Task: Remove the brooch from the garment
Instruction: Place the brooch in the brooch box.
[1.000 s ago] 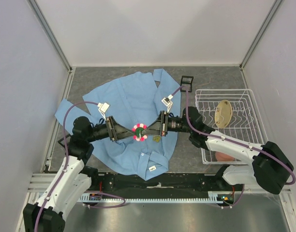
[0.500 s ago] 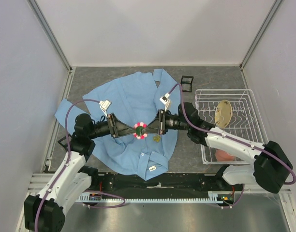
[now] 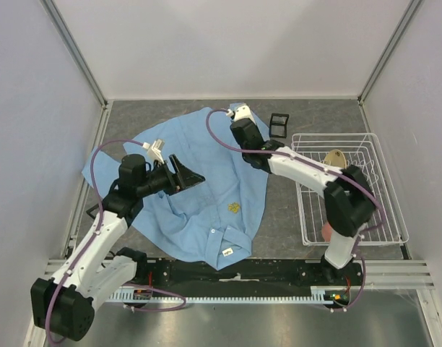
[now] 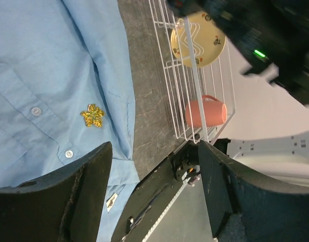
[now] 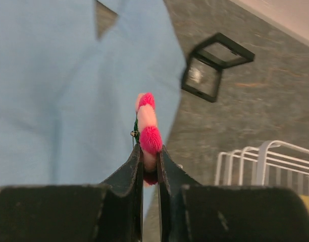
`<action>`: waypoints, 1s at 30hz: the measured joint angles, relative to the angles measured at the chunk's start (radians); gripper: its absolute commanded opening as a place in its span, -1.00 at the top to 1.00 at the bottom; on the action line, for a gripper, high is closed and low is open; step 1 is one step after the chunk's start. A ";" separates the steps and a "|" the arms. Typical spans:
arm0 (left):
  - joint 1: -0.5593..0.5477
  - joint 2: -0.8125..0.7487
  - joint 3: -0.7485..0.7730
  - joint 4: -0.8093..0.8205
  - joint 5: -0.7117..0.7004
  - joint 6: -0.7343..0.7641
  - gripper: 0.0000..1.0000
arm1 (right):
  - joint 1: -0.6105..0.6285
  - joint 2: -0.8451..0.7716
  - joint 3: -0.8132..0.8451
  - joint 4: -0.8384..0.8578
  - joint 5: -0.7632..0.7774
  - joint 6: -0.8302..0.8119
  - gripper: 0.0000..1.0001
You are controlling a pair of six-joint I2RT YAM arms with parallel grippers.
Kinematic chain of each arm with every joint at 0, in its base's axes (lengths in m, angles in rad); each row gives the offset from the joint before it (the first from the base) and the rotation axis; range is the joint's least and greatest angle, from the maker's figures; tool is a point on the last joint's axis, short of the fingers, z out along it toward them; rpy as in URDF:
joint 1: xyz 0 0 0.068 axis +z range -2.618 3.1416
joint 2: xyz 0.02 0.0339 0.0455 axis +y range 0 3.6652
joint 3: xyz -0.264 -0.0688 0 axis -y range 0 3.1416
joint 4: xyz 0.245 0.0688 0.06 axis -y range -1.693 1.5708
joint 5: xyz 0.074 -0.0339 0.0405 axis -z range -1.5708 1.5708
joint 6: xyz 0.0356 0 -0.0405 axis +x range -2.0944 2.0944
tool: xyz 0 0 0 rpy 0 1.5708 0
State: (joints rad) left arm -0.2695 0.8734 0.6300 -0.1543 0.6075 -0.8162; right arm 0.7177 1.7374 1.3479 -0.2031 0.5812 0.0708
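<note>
The brooch (image 5: pixel 147 126) shows edge-on in the right wrist view, with pink and pale petals and a green back. My right gripper (image 5: pixel 149 148) is shut on it, held in the air over the edge of the garment (image 5: pixel 68 75). In the top view the brooch is hidden under the right wrist (image 3: pixel 243 131), which hangs over the light blue garment (image 3: pixel 199 188) near its far edge. My left gripper (image 3: pixel 186 176) hovers over the garment's left half, open and holding nothing. In the left wrist view its fingers (image 4: pixel 94 171) frame bare shirt (image 4: pixel 43 75) and table.
A small gold emblem (image 3: pixel 235 207) (image 4: pixel 92 115) stays pinned on the shirt. A black square frame (image 3: pixel 279 124) (image 5: pixel 217 65) lies at the back. The white wire rack (image 3: pixel 336 135) at the right holds a tan plate (image 3: pixel 335 168) (image 4: pixel 197 39) and a pink cup (image 4: pixel 205 112).
The brooch has left the shirt's middle. My right gripper has carried it down and towards the back, and my left gripper has opened and drawn back to the left.
</note>
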 measured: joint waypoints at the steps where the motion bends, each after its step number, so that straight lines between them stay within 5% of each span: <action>1: -0.016 0.006 0.012 -0.009 -0.008 0.013 -0.51 | -0.008 0.051 0.015 -0.003 0.039 -0.054 1.00; 13: -0.162 0.042 0.065 -0.040 -0.066 0.109 -0.53 | -0.124 0.356 0.179 0.047 0.290 -0.468 1.00; 30: -0.171 0.042 0.065 -0.059 -0.067 0.116 -0.53 | -0.214 0.561 0.348 0.122 0.314 -0.626 0.93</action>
State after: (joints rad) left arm -0.4408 0.9154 0.6952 -0.2131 0.5404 -0.7002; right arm 0.5037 2.2982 1.6958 -0.0814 0.8948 -0.5552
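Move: The open brooch box lies about 18 cm ahead of the right hand, which holds the pink-and-white brooch, some 11 cm to its right and roughly 16 cm lower. The dish rack's middle is about 34 cm right and 5 cm back, and the middle of the blue garment about 13 cm left and 4 cm back. From the empty left hand the box is some 37 cm ahead and 24 cm right. Keep the brooch pinched in the right gripper and swing it about 12 cm forward and 11 cm to the right towards the open box, sinking about 9 cm, most of that early. Roll the wrist some 45 degrees on the way, its left side dropping. Ease the open left gripper a few centimetres right and slightly back. ##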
